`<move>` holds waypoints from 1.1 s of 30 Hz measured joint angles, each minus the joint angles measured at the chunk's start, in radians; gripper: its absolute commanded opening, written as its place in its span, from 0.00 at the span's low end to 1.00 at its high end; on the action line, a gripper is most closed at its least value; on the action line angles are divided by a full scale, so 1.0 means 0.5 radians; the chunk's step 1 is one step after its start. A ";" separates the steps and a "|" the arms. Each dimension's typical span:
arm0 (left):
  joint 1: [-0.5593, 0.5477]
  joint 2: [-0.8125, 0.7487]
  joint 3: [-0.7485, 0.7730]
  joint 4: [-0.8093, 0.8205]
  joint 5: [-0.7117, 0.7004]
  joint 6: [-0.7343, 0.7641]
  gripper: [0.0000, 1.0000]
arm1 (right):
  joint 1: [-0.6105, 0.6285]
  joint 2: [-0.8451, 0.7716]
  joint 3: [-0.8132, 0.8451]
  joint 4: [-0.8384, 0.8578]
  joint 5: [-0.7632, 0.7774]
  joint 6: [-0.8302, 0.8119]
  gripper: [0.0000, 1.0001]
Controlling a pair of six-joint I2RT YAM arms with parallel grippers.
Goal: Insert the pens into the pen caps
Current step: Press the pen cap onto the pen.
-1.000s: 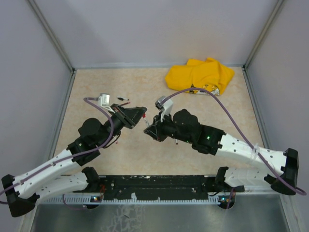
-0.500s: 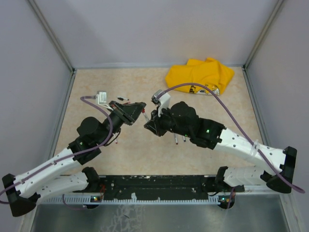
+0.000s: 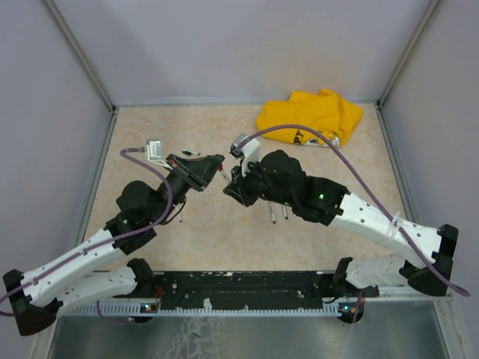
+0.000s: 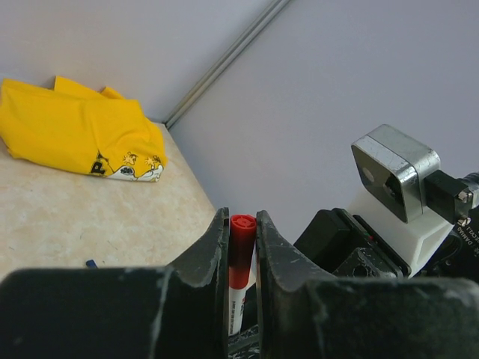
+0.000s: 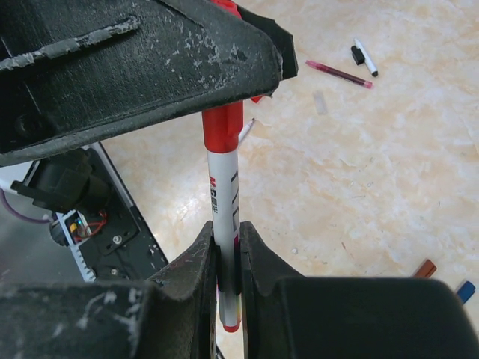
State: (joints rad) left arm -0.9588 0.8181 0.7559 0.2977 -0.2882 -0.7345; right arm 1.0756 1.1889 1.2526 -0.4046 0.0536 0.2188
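A white-barrelled pen (image 5: 224, 198) spans the gap between both grippers above the table's middle (image 3: 224, 179). My right gripper (image 5: 227, 232) is shut on its barrel, whose red tail end pokes out behind the jaws. A red pen cap (image 4: 242, 243) sits on the pen's other end, and my left gripper (image 4: 241, 221) is shut on that cap. In the right wrist view the left gripper's fingers (image 5: 150, 67) cover most of the cap (image 5: 223, 126). In the top view the left gripper (image 3: 214, 170) and right gripper (image 3: 233, 187) stand tip to tip.
A yellow cloth (image 3: 310, 116) lies at the back right. Two pens (image 3: 280, 215) lie under the right arm. A thin red refill (image 5: 338, 74) and a black-capped pen (image 5: 364, 57) lie further off. A red cap (image 5: 424, 267) and a blue cap (image 5: 465, 291) rest on the table.
Both grippers have drifted a little toward the back of the table, still joined by the pen. The right gripper has turned slightly. Neither grip has changed.
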 measured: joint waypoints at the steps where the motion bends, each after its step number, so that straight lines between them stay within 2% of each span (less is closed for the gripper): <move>1: 0.000 0.000 0.001 -0.006 0.001 0.004 0.00 | 0.000 0.000 0.000 -0.010 -0.001 -0.005 0.00; 7: -0.002 -0.017 0.023 -0.096 0.018 0.028 0.01 | -0.011 -0.060 -0.138 0.096 -0.049 0.020 0.00; 16: -0.029 0.036 0.010 -0.324 0.174 0.041 0.20 | -0.034 -0.288 -0.677 0.477 -0.146 0.207 0.00; 24: -0.070 0.063 -0.031 -0.423 0.320 0.007 0.37 | -0.058 -0.407 -0.937 0.732 -0.153 0.360 0.00; 33: -0.102 0.053 -0.032 -0.521 0.401 0.000 0.45 | -0.082 -0.562 -1.250 0.836 -0.056 0.542 0.00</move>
State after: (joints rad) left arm -1.0100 0.8448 0.7399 0.0372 -0.0879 -0.7345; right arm 1.0348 0.9081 0.6277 0.0135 0.0257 0.4896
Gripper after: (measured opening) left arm 0.439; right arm 0.120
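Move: Between the left fingertips is the red pen cap, already on its pen; the pen's middle lies about 3 cm back, 1 cm right and 5 cm below the left hand. For the right hand, gripping the barrel lower down, the cap is some 3 cm ahead, 1 cm left and 6 cm up. From that hand the brown pen lies roughly 6 cm ahead, 13 cm right on the table, nearly 30 cm down; the blue pen is 3 cm right of the brown one and 2 cm farther out. Sinking together after a brief hold, both hands carry the capped pen down, easing back and right. Partway down the left fingers open and come free of the cap; the left hand drops about 8 cm in all and comes to rest, drawn back from the pen. Keeping its grip on the barrel, the right hand goes about 10 cm down, tilting some 15 degrees. ##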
